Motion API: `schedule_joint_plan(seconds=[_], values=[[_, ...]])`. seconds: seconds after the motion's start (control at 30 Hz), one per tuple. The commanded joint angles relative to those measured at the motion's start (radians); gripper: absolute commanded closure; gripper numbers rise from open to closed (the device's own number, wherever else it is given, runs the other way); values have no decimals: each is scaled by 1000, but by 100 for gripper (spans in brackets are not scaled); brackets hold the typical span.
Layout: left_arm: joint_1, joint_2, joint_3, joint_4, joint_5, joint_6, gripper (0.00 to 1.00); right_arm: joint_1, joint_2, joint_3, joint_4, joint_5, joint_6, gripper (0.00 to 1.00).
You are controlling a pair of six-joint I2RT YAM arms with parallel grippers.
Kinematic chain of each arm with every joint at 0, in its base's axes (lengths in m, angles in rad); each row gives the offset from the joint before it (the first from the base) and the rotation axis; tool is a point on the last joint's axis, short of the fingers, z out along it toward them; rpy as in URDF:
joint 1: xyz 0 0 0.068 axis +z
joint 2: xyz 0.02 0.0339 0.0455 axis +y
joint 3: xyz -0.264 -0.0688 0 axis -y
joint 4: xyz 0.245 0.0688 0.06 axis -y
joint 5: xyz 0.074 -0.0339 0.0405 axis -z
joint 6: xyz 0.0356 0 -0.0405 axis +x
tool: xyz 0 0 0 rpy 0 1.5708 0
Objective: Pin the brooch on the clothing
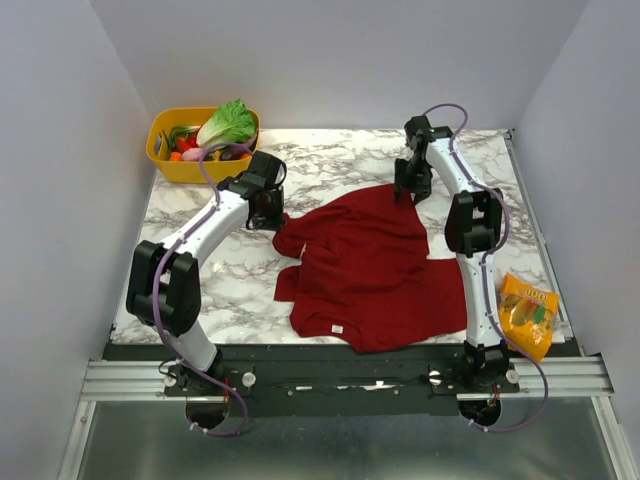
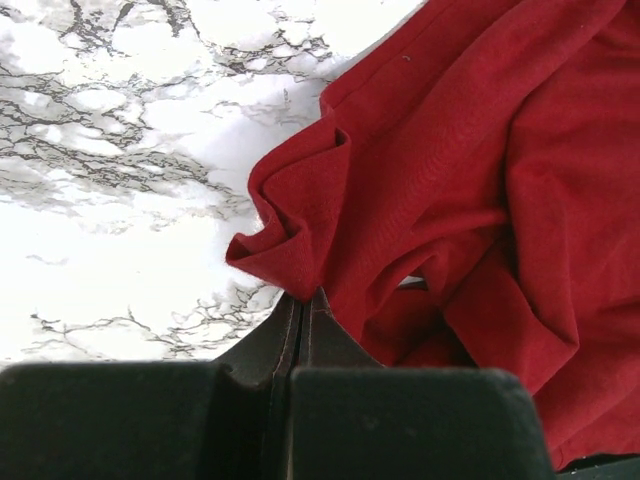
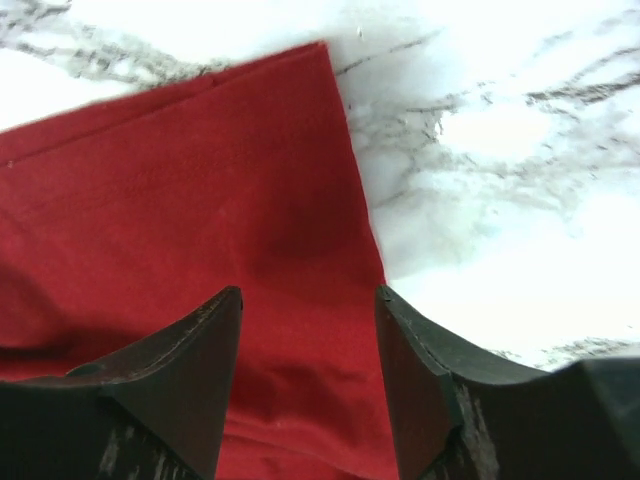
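Observation:
The clothing (image 1: pixel 370 265) is a dark red T-shirt lying crumpled on the marble table, with a white neck label toward the near edge. My left gripper (image 1: pixel 270 220) is at the left corner of the shirt's bottom hem. In the left wrist view its jaws (image 2: pixel 302 296) are pressed together, pinching a bunched fold of the clothing (image 2: pixel 480 180). My right gripper (image 1: pixel 406 197) hovers over the shirt's far corner. Its fingers (image 3: pixel 308 292) stand apart above the flat red fabric (image 3: pixel 200 200) near its right edge, with nothing between them. The brooch is out of view.
A yellow basket (image 1: pixel 165 160) with a cabbage (image 1: pixel 228 124) and other vegetables stands at the far left corner. An orange-yellow snack bag (image 1: pixel 528 315) lies at the near right, beside the right arm's base. White walls enclose the marble table (image 1: pixel 330 160).

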Motion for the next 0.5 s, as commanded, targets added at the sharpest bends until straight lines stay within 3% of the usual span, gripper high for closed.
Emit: schedule_joint_plan(seconds=[0.0, 0.23, 0.4, 0.47], values=[[-14, -46, 7, -5, 26, 8, 100, 1, 66, 79, -81, 35, 12, 39], [-32, -55, 33, -28, 24, 1, 100, 13, 138, 217, -195, 37, -25, 52], [-45, -90, 50, -36, 44, 1, 100, 38, 102, 128, -174, 78, -63, 59], [-46, -112, 51, -38, 52, 0, 100, 44, 96, 113, -177, 81, -69, 65]])
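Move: The clothing's right-hand edge strip lies right under the open right fingers, about 2 cm below them, with the cloth's edge some 2 cm to the right. Its far right corner is about 5 cm ahead of that hand. The left hand still holds the opposite far corner, raised. From there the strip lies some 25 cm to the right, 10 cm farther out and 9 cm lower; the vegetable basket is about 16 cm left and 18 cm ahead. Down by about 1 cm onto the clothing just short of its far right corner, the right hand narrows its fingers from roughly two thirds open to under half, over the cloth along the edge, easing back nearly 1 cm at the end. Meanwhile the left hand keeps its pinch on the other corner and lifts it to the right and up, about 1.5 cm each way, drifting slightly back. ##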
